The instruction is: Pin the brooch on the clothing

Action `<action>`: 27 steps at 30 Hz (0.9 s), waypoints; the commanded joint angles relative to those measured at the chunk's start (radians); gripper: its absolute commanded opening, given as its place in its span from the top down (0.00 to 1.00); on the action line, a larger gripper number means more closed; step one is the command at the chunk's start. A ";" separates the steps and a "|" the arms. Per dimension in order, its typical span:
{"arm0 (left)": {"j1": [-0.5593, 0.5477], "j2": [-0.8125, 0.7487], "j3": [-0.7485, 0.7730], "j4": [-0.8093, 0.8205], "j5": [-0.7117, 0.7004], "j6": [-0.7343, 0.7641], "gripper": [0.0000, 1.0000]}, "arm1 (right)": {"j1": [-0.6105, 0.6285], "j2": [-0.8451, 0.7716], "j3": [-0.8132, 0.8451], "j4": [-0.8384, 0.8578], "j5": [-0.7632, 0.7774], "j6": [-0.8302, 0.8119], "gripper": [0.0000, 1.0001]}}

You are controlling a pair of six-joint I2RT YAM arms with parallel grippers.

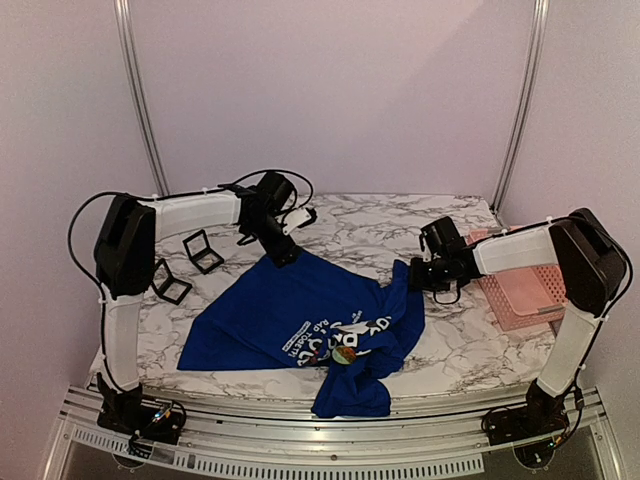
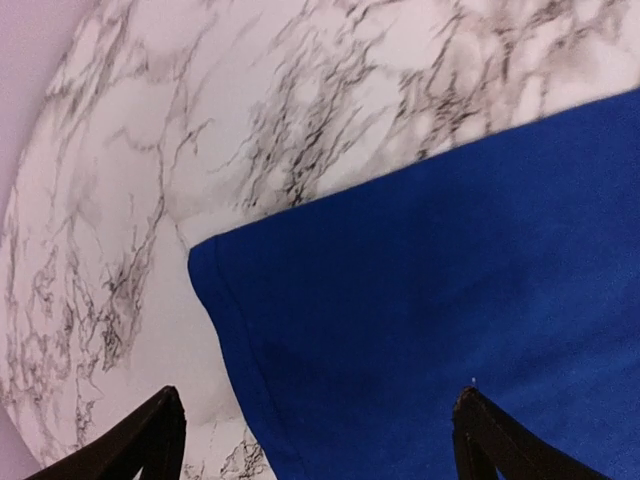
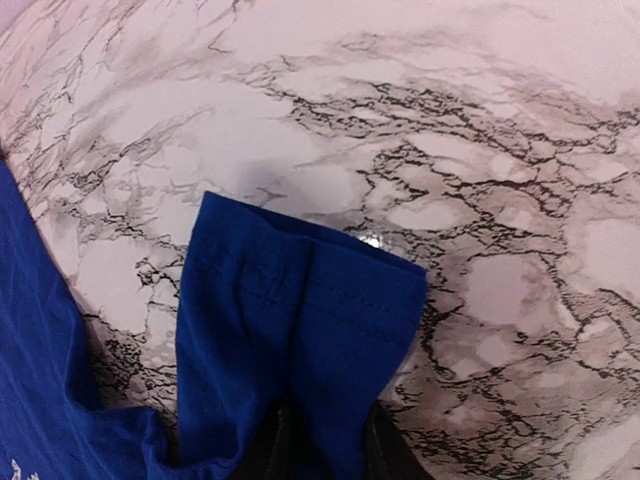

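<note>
The clothing point(image 1: 290, 310), a royal-blue T-shirt with white lettering, lies crumpled across the marble table point(image 1: 380, 225). The brooch point(image 1: 345, 352), a tiny multicoloured round ornament, sits on the shirt's print near the front. My left gripper point(image 1: 287, 255) hovers over the shirt's far corner. In the left wrist view its fingers point(image 2: 160, 440) stand wide apart, open, above that blue corner point(image 2: 400, 330). My right gripper point(image 1: 413, 275) is at the shirt's right sleeve. In the right wrist view the sleeve hem point(image 3: 300, 310) is pinched between its close-set fingers point(image 3: 385, 450).
Two small black square boxes point(image 1: 203, 250) point(image 1: 170, 282) lie on the table's left side. A pink slotted tray point(image 1: 525, 290) stands at the right edge under the right arm. A metal rail point(image 1: 330, 440) runs along the front, where the shirt hangs over.
</note>
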 commanded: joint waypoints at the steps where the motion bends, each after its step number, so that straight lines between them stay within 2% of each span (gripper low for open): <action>1: 0.060 0.159 0.168 -0.215 -0.103 -0.174 0.06 | 0.001 0.098 0.023 -0.026 -0.099 0.009 0.87; 4: 0.070 0.199 0.127 -0.132 -0.121 -0.147 0.06 | 0.001 0.104 0.027 -0.027 -0.079 -0.008 1.00; 7: 0.069 0.219 0.080 -0.080 -0.058 -0.148 0.12 | -0.016 0.074 0.019 -0.027 -0.048 -0.027 1.00; 8: 0.068 0.233 0.068 -0.077 -0.024 -0.151 0.18 | -0.037 0.063 0.025 -0.026 -0.017 -0.034 1.00; 11: 0.060 0.282 0.080 -0.117 0.028 -0.153 0.51 | -0.117 0.048 0.072 -0.016 0.015 -0.080 1.00; 14: 0.076 0.306 0.101 -0.129 0.033 -0.127 0.98 | -0.211 0.063 0.152 0.040 -0.001 -0.142 1.00; 16: 0.103 0.314 0.131 -0.102 0.009 -0.120 1.00 | -0.246 0.110 0.241 0.054 -0.016 -0.189 1.00; 22: 0.175 0.376 0.347 -0.037 -0.159 -0.046 1.00 | -0.295 0.281 0.530 0.043 0.000 -0.345 1.00; 27: 0.195 0.406 0.448 0.016 -0.240 -0.001 1.00 | -0.333 0.318 0.638 0.098 -0.030 -0.375 1.00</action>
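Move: The left hand hovers open over the far left corner of the clothing, which lies about 5 cm ahead, 4 cm to its left and 7 cm below; the brooch is some 28 cm back and 13 cm to the right, and an open black case 6 cm ahead and 21 cm to the left, both at about the corner's height. The right fingers straddle sleeve fabric directly at them, about 1 cm lower. From them the brooch lies some 22 cm back and 17 cm left, slightly lower, and the pink basket about 1 cm ahead, 24 cm right and slightly higher. The left hand sinks about 7 cm, easing forward and left, and shuts its open fingers on the clothing's far left corner near the table, then pulls that corner forward and left at almost the same height. The right fingers, already partly closed around the sleeve, finish closing early, then after a small shift they drag the sleeve some 20 cm forward, with 9 to 10 cm each to the right and up, the wrist tilting about 20 degrees so the fingers point farther outward. ##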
